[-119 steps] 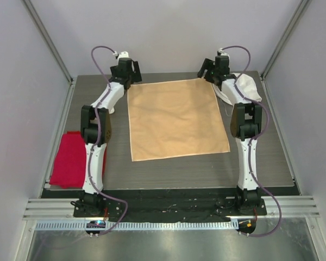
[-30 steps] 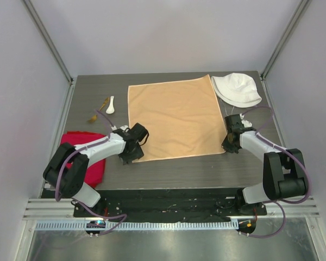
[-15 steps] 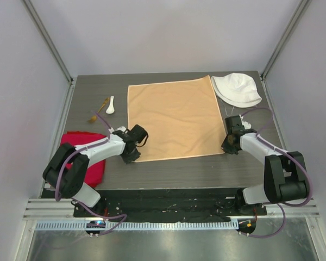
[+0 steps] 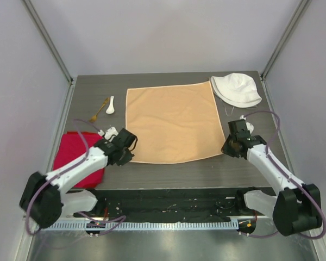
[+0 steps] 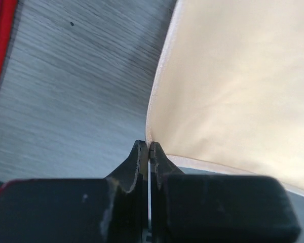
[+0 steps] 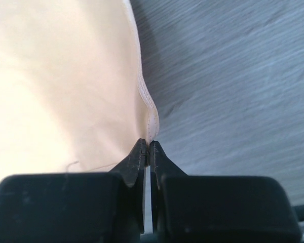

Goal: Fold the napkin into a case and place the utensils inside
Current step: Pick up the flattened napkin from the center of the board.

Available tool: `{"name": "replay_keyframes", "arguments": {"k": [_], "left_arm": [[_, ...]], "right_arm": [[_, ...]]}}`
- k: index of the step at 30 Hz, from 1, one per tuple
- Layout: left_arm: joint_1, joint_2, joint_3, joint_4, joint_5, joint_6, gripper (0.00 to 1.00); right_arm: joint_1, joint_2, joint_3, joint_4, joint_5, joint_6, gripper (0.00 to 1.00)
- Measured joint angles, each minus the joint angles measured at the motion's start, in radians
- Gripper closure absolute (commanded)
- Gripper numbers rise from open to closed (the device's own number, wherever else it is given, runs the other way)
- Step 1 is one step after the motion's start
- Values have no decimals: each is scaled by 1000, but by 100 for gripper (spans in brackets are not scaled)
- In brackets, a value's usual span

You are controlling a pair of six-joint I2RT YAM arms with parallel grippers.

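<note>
The peach-orange napkin (image 4: 171, 122) lies spread as a square in the middle of the table. My left gripper (image 4: 131, 154) is shut on its near left corner; the left wrist view shows the hemmed corner (image 5: 150, 143) pinched between the black fingertips. My right gripper (image 4: 226, 148) is shut on the near right corner, whose hem (image 6: 151, 132) rises into the closed tips. The small white spoon (image 4: 110, 105) and the thin gold fork (image 4: 99, 110) lie side by side at the far left, apart from the napkin.
A bright red cloth (image 4: 76, 154) lies at the left edge, just behind my left arm. A white fabric hat (image 4: 237, 89) sits at the far right corner, touching the napkin's far corner. Grey walls close the table on three sides.
My left gripper has closed on the near left corner and its arm has swung back toward the near edge. The napkin's near edge has shifted. The right gripper stays shut on its corner.
</note>
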Motion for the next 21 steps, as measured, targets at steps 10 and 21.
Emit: {"name": "replay_keyframes", "arguments": {"k": [10, 21], "left_arm": [[-1, -586, -3, -133, 84, 29, 100], [-1, -814, 52, -306, 156, 51, 100]], "right_arm": [[26, -364, 94, -309, -81, 60, 99], [27, -636, 158, -568, -131, 57, 99]]}}
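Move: Both hands already pinch the napkin's near corners, about 4 cm above the board. The napkin's middle lies some 20 cm ahead of the left hand and 15 to its right, and about 18 ahead of the right hand and 20 to its left. From the left hand, the red cloth is roughly 20 cm left and nearly level; the white spoon is about 30 ahead, 12 left. From the right hand, the white cloth is some 35 ahead, 10 right. Shut fingers keep their pinch on the napkin's two near corners as both hands lift them off over the board's near side and draw them back towards the robot. The left climbs steeply, about 14 cm, then eases back some 7; the right goes up and back about equally, ending almost level. Both wrists tilt the fingers outward-forward and inward, the left more. ##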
